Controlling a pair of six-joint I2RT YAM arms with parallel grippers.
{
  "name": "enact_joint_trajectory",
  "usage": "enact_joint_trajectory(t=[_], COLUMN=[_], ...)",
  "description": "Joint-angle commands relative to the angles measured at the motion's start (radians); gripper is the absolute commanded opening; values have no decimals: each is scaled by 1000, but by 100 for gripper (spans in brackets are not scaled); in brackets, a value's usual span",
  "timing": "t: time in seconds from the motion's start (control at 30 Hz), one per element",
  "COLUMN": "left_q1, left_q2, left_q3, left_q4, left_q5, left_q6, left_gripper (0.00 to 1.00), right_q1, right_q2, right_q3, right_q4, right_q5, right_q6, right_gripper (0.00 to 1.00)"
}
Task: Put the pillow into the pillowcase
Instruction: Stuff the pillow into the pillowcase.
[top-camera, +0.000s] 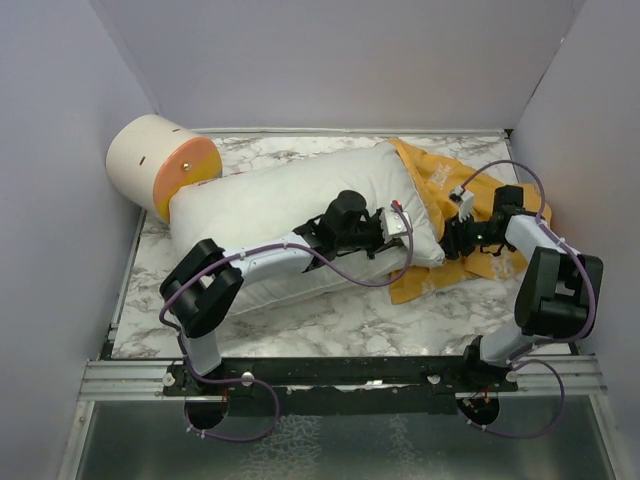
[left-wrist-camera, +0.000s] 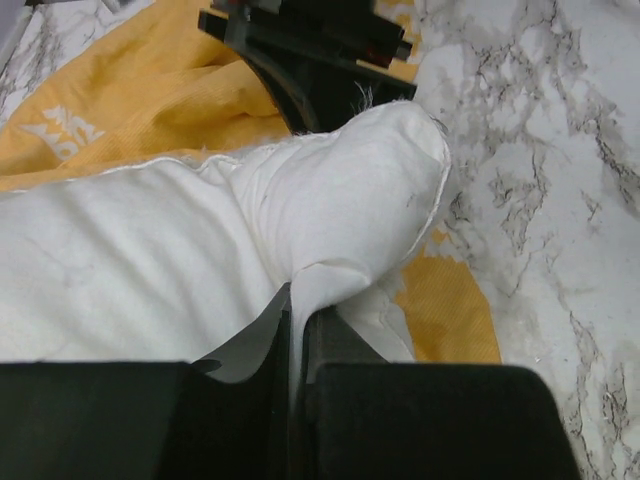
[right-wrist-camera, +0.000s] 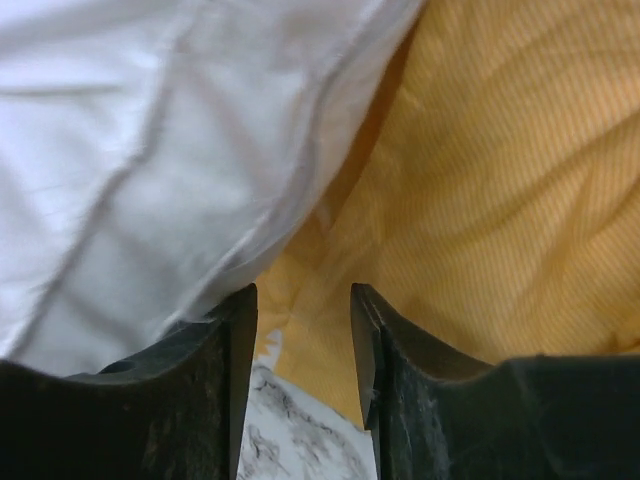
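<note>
The white pillow lies slantwise across the marble table, its right end resting on the orange-yellow pillowcase. My left gripper is at the pillow's near right corner. In the left wrist view it is shut on a pinch of white pillow fabric, with the pillowcase behind it. My right gripper sits just right of that corner, low over the pillowcase. In the right wrist view its jaws stand apart over the pillowcase edge. The pillow bulges over the left finger.
A cream-and-orange cylinder lies at the back left, against the pillow's far end. Grey walls close in the table on three sides. The right arm's black gripper shows at the top of the left wrist view.
</note>
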Motion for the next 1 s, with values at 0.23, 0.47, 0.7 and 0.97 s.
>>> enact_joint_trajectory(t=[0.23,0.47,0.7,0.97], left_q1=[87,93,98,104], left_q2=[-55,-57,-67,-97], left_q3=[-82,-78,-83,-75], left_q4=[176,174,156,100], left_q5=[121,134,137,125], left_q6=[-168,-178,-165,-105], left_gripper=[0,0,0,0], right_q1=[138,168,166,153], right_q2=[154,196,49,-121], right_q3=[26,21,27,43], right_q4=[174,216,207,151], right_q5=[206,329,326,240], right_q6=[162,181,177,190], right_gripper=[43,35,1,1])
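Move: The pillowcase cloth to grip lies below the right fingertips, about 6 cm down, 2 cm ahead and 1 cm left, beneath the pillow's free corner. That corner hangs some 3 cm left, 2 cm back and 3 cm above the right hand. From the left hand, which already pinches the pillow, the corner is about 7 cm right, 2 cm back and 6 cm lower; the cloth is about 9 cm right, 1 cm ahead and 16 cm down. Lower the half-open right gripper about 6 cm beside the pillow's corner to the pillowcase, easing slightly left and forward, with the fingers tipping some 15 degrees steeper. Shut them on the yellow cloth, then lift back up about 6 cm, still easing forward. Keep the left fingers pinched on the pillow, raising them about a centimetre. ##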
